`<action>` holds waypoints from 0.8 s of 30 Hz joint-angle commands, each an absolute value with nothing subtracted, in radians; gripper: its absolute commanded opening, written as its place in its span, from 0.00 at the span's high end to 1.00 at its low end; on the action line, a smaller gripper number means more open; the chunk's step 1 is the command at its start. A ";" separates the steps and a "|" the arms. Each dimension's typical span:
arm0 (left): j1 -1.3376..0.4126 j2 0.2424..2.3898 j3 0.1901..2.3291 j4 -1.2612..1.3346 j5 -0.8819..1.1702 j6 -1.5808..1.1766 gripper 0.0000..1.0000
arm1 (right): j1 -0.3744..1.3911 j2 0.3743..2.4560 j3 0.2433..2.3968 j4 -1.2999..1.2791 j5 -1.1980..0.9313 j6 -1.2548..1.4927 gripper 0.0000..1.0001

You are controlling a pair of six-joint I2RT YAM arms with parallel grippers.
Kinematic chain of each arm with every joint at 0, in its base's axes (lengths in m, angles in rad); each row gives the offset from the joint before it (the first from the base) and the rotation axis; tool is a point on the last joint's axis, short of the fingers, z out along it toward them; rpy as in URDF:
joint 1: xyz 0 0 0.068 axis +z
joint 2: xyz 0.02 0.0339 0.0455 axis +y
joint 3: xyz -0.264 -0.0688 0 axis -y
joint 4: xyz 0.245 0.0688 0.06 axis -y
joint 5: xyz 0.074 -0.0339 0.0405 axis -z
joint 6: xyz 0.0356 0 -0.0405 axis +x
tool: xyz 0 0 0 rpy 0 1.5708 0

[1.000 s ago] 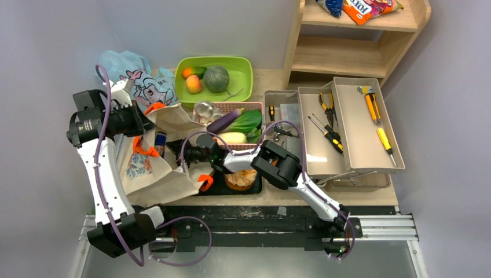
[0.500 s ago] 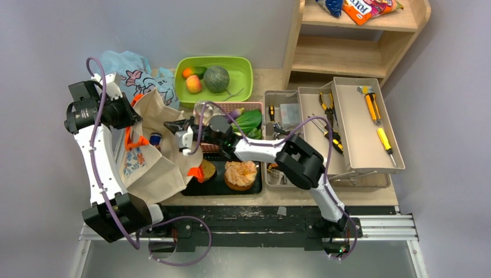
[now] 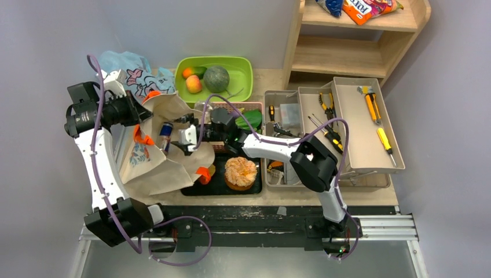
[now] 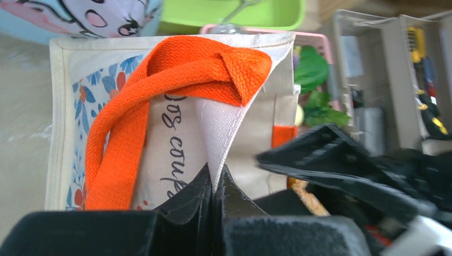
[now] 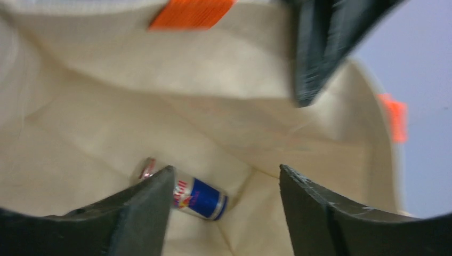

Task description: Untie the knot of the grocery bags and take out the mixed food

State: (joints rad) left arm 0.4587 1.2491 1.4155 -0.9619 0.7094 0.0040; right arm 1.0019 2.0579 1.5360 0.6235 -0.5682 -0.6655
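Observation:
The beige canvas tote [image 3: 155, 169] lies with its mouth open toward the right. My left gripper [image 3: 138, 110] is shut on the tote's white rim fabric [image 4: 221, 128], beside an orange handle [image 4: 176, 80]. My right gripper [image 3: 180, 140] is open at the tote's mouth, looking inside. A blue-and-silver drink can [image 5: 196, 198] lies on the tote's bottom, beyond the open right gripper [image 5: 226, 178] and near its left fingertip; the drink can [image 3: 165, 128] also shows from above. The light-blue bag [image 3: 132, 74] lies crumpled at the back left; its knot cannot be made out.
A green basin [image 3: 240, 65] holds a peach [image 3: 194, 84] and a melon [image 3: 216, 78]. Leafy greens [image 3: 248, 120] lie in a pink basket. A pastry [image 3: 240, 172] sits on a black tray [image 3: 220, 184]. An open toolbox [image 3: 347, 124] stands to the right, under a wooden shelf [image 3: 347, 52].
My right gripper has risen and turned at the tote's mouth and opened. My left gripper still holds the tote's rim, and the can now shows inside.

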 commanded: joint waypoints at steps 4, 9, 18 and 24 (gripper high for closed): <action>0.462 1.132 1.438 -0.847 1.097 0.092 1.00 | 1.050 2.128 1.508 0.449 -0.516 -1.119 0.11; 0.458 1.134 1.516 -0.939 1.168 0.161 1.00 | 1.078 2.207 1.500 0.529 -0.430 -1.278 0.05; 0.393 1.127 1.627 -1.122 1.166 0.239 1.00 | 1.094 2.322 1.641 0.591 -0.290 -1.398 0.01; 0.384 1.113 1.634 -1.214 1.174 0.277 1.00 | 1.099 2.343 1.667 0.689 -0.239 -1.394 0.01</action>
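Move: The can lies on the slack inside of the cloth bag, roughly 8 cm to the left of my right hand, 15 cm below it and about level fore-and-aft. From that hand, the cake is about 18 cm to the right and 7 cm back, and the pink basket some 16 cm right and 10 cm ahead. From my left hand, which is holding the bag's rim, the can is about 15 cm down, 4 cm back and 3 cm right. I sink my right hand about 15 cm into the bag's mouth, spreading the part-open fingers wide, then push left and forward towards the can while easing up some 4 cm, tipping the fingers down a little and rolling the wrist about 35 degrees. My left hand keeps its pinch on the rim and draws it left, up and back, turning clockwise. ##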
